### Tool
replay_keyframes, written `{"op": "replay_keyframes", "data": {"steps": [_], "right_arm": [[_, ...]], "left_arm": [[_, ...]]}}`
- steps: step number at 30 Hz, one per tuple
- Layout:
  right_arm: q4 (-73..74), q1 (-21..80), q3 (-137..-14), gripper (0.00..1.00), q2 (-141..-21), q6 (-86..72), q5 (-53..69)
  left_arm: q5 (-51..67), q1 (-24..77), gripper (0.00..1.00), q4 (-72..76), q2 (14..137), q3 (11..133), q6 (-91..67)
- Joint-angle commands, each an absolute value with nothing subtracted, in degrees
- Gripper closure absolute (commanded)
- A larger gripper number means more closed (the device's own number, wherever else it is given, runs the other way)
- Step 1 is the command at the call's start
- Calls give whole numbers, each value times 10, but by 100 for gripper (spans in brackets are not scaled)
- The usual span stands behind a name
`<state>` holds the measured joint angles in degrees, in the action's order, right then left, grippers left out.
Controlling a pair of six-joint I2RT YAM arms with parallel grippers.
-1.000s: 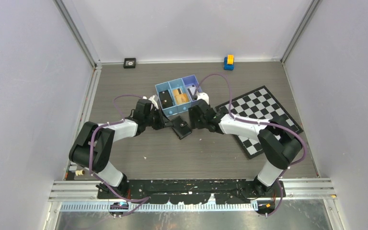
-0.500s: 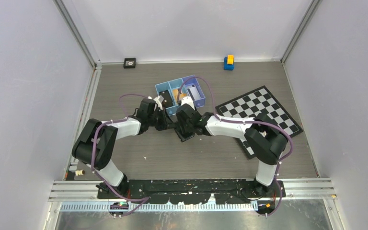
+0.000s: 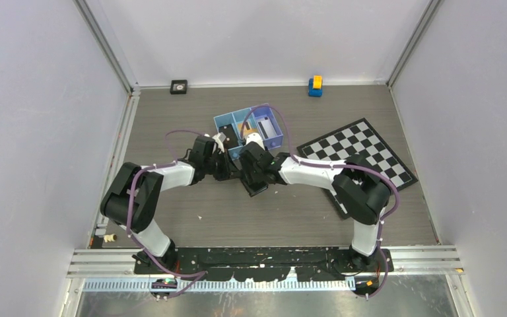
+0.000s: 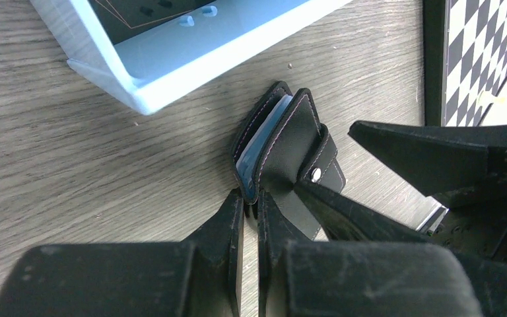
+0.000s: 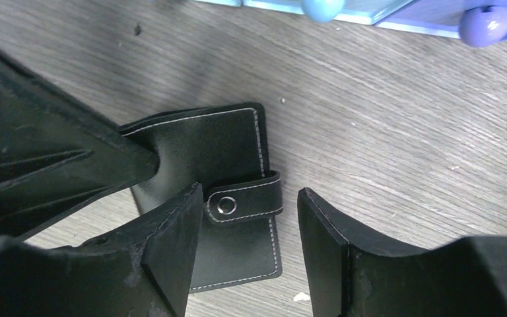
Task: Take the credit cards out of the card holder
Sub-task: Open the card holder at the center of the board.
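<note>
The card holder [image 4: 289, 142] is a black bifold wallet lying on the wooden table just in front of the blue tray [image 4: 171, 72]. In the left wrist view its covers stand slightly apart, with pale bluish layers showing between them. My left gripper [image 4: 251, 198] is shut on its near edge. In the right wrist view the card holder [image 5: 204, 142] lies with its snap strap tab [image 5: 247, 201] facing up. My right gripper [image 5: 249, 197] is open just above it, one finger on each side of the tab. An orange card [image 3: 245, 131] peeks out of the tray's middle compartment. No credit cards show outside the tray apart from the holder's layers.
The three-compartment blue tray [image 3: 224, 123] stands just behind both grippers. A black-and-white chequered board [image 3: 363, 155] lies to the right under the right arm. A blue and yellow toy [image 3: 315, 86] and a small black block [image 3: 179, 86] sit by the back wall.
My right gripper has moved a little left from beside the card holder to over it. The left gripper shifted slightly right and stays shut on it. Little moved in the last half second.
</note>
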<state>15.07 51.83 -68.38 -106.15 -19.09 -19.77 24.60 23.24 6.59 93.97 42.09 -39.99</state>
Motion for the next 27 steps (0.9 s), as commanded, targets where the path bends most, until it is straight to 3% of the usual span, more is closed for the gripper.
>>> {"op": "replay_keyframes", "data": {"steps": [1, 9, 14, 27], "right_arm": [[157, 531, -692, 40, -1064, -182, -177], [215, 531, -726, 42, -1095, -191, -210], [236, 529, -732, 66, -1100, -204, -264], [244, 493, -722, 98, -1090, -239, -282]], "left_arm": [[254, 235, 100, 55, 944, 438, -384], [248, 235, 100, 50, 942, 439, -382], [246, 235, 100, 43, 950, 445, -381], [233, 235, 100, 25, 947, 450, -370]]}}
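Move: The card holder's strap clasp sits just under the right hand's open fingers, about 1 cm back, 1 cm to the left and 1 cm below. The blue divided box is centred some 13 cm ahead and 3 cm left of that hand, at about its height; the chessboard's middle lies about 32 cm to its right, 1 cm ahead and 3 cm lower. From the left hand, already pinching the holder's corner, the clasp is roughly 5 cm to the right, 1 cm back and 1 cm down. The card holder's clasp strap is taken between the right fingers: the right hand eases about 1 cm back and to the left while settling half a centimetre, shuts from over half open to nearly closed at the snap, and draws about 1 cm forward as it closes. The left fingers keep their pinch on the holder's corner. ##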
